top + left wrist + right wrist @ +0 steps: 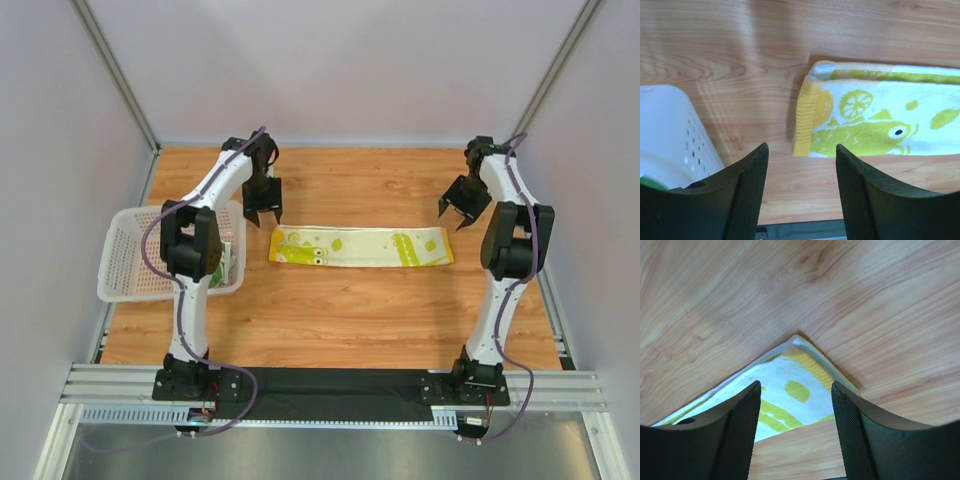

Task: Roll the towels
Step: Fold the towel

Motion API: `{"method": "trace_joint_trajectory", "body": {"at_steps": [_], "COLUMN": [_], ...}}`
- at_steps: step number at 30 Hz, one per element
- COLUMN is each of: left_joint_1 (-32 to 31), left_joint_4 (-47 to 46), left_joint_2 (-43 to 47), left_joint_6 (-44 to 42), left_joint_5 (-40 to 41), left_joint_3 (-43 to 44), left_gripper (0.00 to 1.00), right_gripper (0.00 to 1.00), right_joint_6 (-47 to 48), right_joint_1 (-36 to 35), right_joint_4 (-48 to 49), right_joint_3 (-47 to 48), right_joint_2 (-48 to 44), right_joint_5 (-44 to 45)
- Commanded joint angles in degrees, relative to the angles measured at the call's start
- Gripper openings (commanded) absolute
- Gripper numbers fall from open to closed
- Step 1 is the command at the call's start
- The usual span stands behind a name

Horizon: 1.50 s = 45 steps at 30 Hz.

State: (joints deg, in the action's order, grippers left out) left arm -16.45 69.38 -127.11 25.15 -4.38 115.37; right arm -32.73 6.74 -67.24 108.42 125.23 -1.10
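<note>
A lime-yellow and white printed towel [360, 246] lies flat on the wooden table as a long folded strip. Its left end [880, 120] shows in the left wrist view, and its right corner [790, 385] in the right wrist view. My left gripper [263, 217] hangs open just above and behind the strip's left end, its jaws [801, 150] holding nothing. Off the right end, my right gripper [455, 216] is open too, its jaws [796, 387] empty over the corner. A green towel [229, 256] lies in the basket, mostly hidden by the left arm.
A white mesh basket [130, 260] stands at the table's left edge, close beside the left arm; its wall [670, 135] shows in the left wrist view. Grey walls enclose the table on three sides.
</note>
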Motion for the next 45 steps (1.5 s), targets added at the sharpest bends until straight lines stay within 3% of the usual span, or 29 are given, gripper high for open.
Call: {"method": "trace_joint_trajectory", "body": {"at_steps": [1,5,7,9,12,14,24,45], "left_joint_1": [-0.8,-4.2,-7.0,-9.3,-10.8,-10.9,-10.8,-10.7], "left_joint_4": [-1.0,-3.6,-5.1,-8.2,-10.8,-12.2,-15.6,-13.4], "left_joint_2": [8.1,11.5,13.2,14.4,14.4,13.7,9.1,12.7], "left_joint_6": [-1.4,-2.5,-2.6,-1.9,-1.2,-1.2,-1.2,-0.6], "left_joint_5": [2.0,1.4,0.2,-1.9,-4.0,-4.8,-1.4,7.9], "left_joint_3": [-1.6,-6.4,-10.8,-15.3,-18.7,-21.4,-26.8,-22.1], "left_gripper": [0.56,0.46,0.40,0.36,0.32,0.28,0.23,0.21], "right_gripper": [0.60,0.55,0.46,0.32,0.08,0.02,0.00,0.00], "right_joint_6": [2.0,6.1,7.6,9.0,8.1,7.1,9.3,11.6], "right_joint_1": [-1.3,-4.7,-8.3,-11.4,-13.5,-14.8,-16.6,-17.4], "right_joint_4": [-0.8,2.5,6.9,10.7,14.9,17.0,17.1,13.4], "right_joint_3": [1.2,-3.3,-6.7,-11.6,-17.5,-20.2,-22.6,-20.2], "right_joint_2": [-6.5,-12.3,-14.6,-16.3,-15.8,-14.7,-10.1,-8.4], "right_joint_5": [2.9,-3.9,-9.3,-20.4,-27.0,-32.3,-35.5,-36.3]}}
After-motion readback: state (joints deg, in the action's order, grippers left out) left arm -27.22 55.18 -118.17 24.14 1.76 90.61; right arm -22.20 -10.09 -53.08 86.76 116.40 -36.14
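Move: Roughly 8 cm back, 1 cm to the right and 6 cm below the left hand lies the near left corner of the folded yellow-green towel. The white basket's middle is about 25 cm left and 5 cm back of that hand, and the green towel inside it some 12 cm left and 8 cm back. From the right hand, the yellow-green towel's middle is about 23 cm left, 4 cm back and 5 cm below; its right end lies 4 cm back, not to either side. Swinging up and over the towel, the right hand travels some 20 cm left and 7 cm back, shuts its empty fingers, tips them about 30 degrees to point leftward and hovers by the middle part of the near edge. The left hand arcs up, back and right, drops to the near edge beside the left corner while narrowing its fingers to a small gap, then eases 2–3 cm forward and slightly left. ##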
